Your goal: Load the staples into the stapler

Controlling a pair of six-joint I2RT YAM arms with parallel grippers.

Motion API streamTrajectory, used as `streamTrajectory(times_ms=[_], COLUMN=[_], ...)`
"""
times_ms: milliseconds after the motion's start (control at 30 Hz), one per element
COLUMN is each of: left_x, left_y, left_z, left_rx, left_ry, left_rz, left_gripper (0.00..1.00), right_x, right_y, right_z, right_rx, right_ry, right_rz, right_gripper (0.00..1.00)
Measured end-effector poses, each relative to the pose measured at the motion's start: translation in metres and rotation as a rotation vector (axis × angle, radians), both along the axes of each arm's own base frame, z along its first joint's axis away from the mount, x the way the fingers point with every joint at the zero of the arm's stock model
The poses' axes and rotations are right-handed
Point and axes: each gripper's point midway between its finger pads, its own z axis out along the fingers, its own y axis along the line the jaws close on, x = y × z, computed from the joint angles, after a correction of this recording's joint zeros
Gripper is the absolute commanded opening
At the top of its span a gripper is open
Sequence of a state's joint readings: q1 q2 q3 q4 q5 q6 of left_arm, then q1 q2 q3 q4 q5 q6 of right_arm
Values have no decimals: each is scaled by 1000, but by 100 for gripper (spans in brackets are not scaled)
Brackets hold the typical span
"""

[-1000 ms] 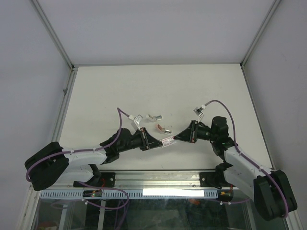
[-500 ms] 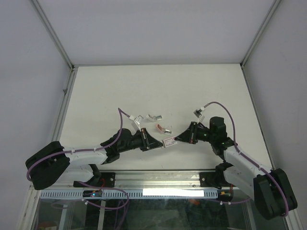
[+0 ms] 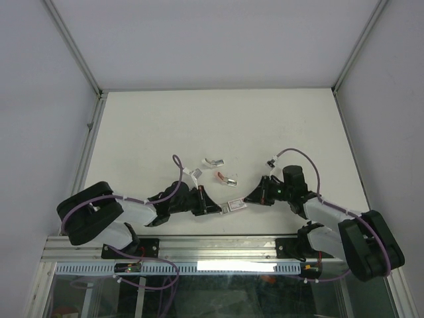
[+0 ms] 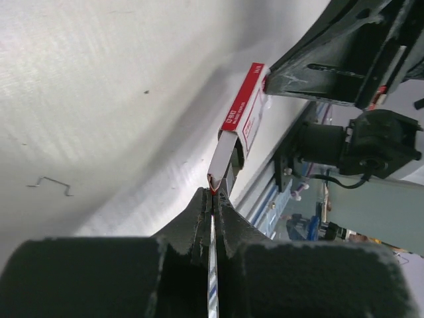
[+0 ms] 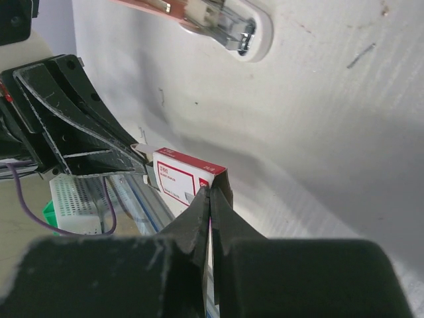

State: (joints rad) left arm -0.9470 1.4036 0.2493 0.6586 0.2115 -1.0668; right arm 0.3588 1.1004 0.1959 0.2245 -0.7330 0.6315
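The small red box with a white label [image 3: 233, 206] hangs between my two grippers near the table's front edge. My left gripper [image 4: 213, 192] is shut on a flap at one end of the box [image 4: 242, 122]. At the other end, my right gripper [image 5: 211, 192] is shut on the end flap of the box [image 5: 180, 177]. The staples are hidden inside it. The stapler [image 3: 227, 178], red and silver, lies on the table just beyond the box, and its metal nose [image 5: 228, 30] shows in the right wrist view.
A small silvery-white object [image 3: 212, 162] lies beyond the stapler. A bent bit of wire [image 4: 54, 185] rests on the table left of the box. The metal rail [image 3: 218, 248] with the arm bases runs along the table's near edge.
Both grippers have moved toward the table's near edge, carrying the box with them. The right jaws have gone from slightly apart to shut on the flap.
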Motion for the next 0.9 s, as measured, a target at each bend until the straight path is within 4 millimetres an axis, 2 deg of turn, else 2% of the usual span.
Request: streamTrajectory(times_ms=[233, 400, 667, 700, 800, 900], left_x=[0, 0, 2, 2, 4, 6], left_y=[6, 7, 8, 9, 10, 9], left_z=[-35, -36, -36, -36, -36, -32], left_rx=[83, 86, 113, 118, 137, 140], left_ry=[57, 61, 64, 63, 55, 40], left_rz=[10, 12, 18, 20, 23, 20], left_gripper=[0, 0, 0, 3, 23, 41], right_x=[0, 0, 12, 14, 17, 20], right_y=[-6, -14, -29, -31, -39, -45], right_z=[-19, -28, -26, -26, -25, -23], right_rx=[-62, -119, -219, -235, -280, -317], right_ry=[50, 65, 51, 49, 50, 52], right_rz=[-27, -61, -147, -162, -197, -229], right_gripper=[0, 0, 1, 6, 28, 45])
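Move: The half-opened box of staples is held level between both hands, with bare table some 4 cm below: its middle lies about 5 cm right and 2 cm ahead of the left hand, and about 3 cm left and 1 cm back of the right. From the left hand, the pink stapler lies roughly 10 cm ahead and 2 cm right; the white stapler is some 16 cm ahead and 2 cm left, both about 3 cm lower. The box of staples goes down towards the table, its tray end still pinched by the left hand, which sinks about 3.5 cm and then nearly stays. The right hand, gripping the sleeve's outer end, sinks some 3 cm, then draws rightward and a little forward, about 5 cm to the right in all, turning clockwise with its fingertips tipping down. Lastly both hands part their fingers around the ends. ##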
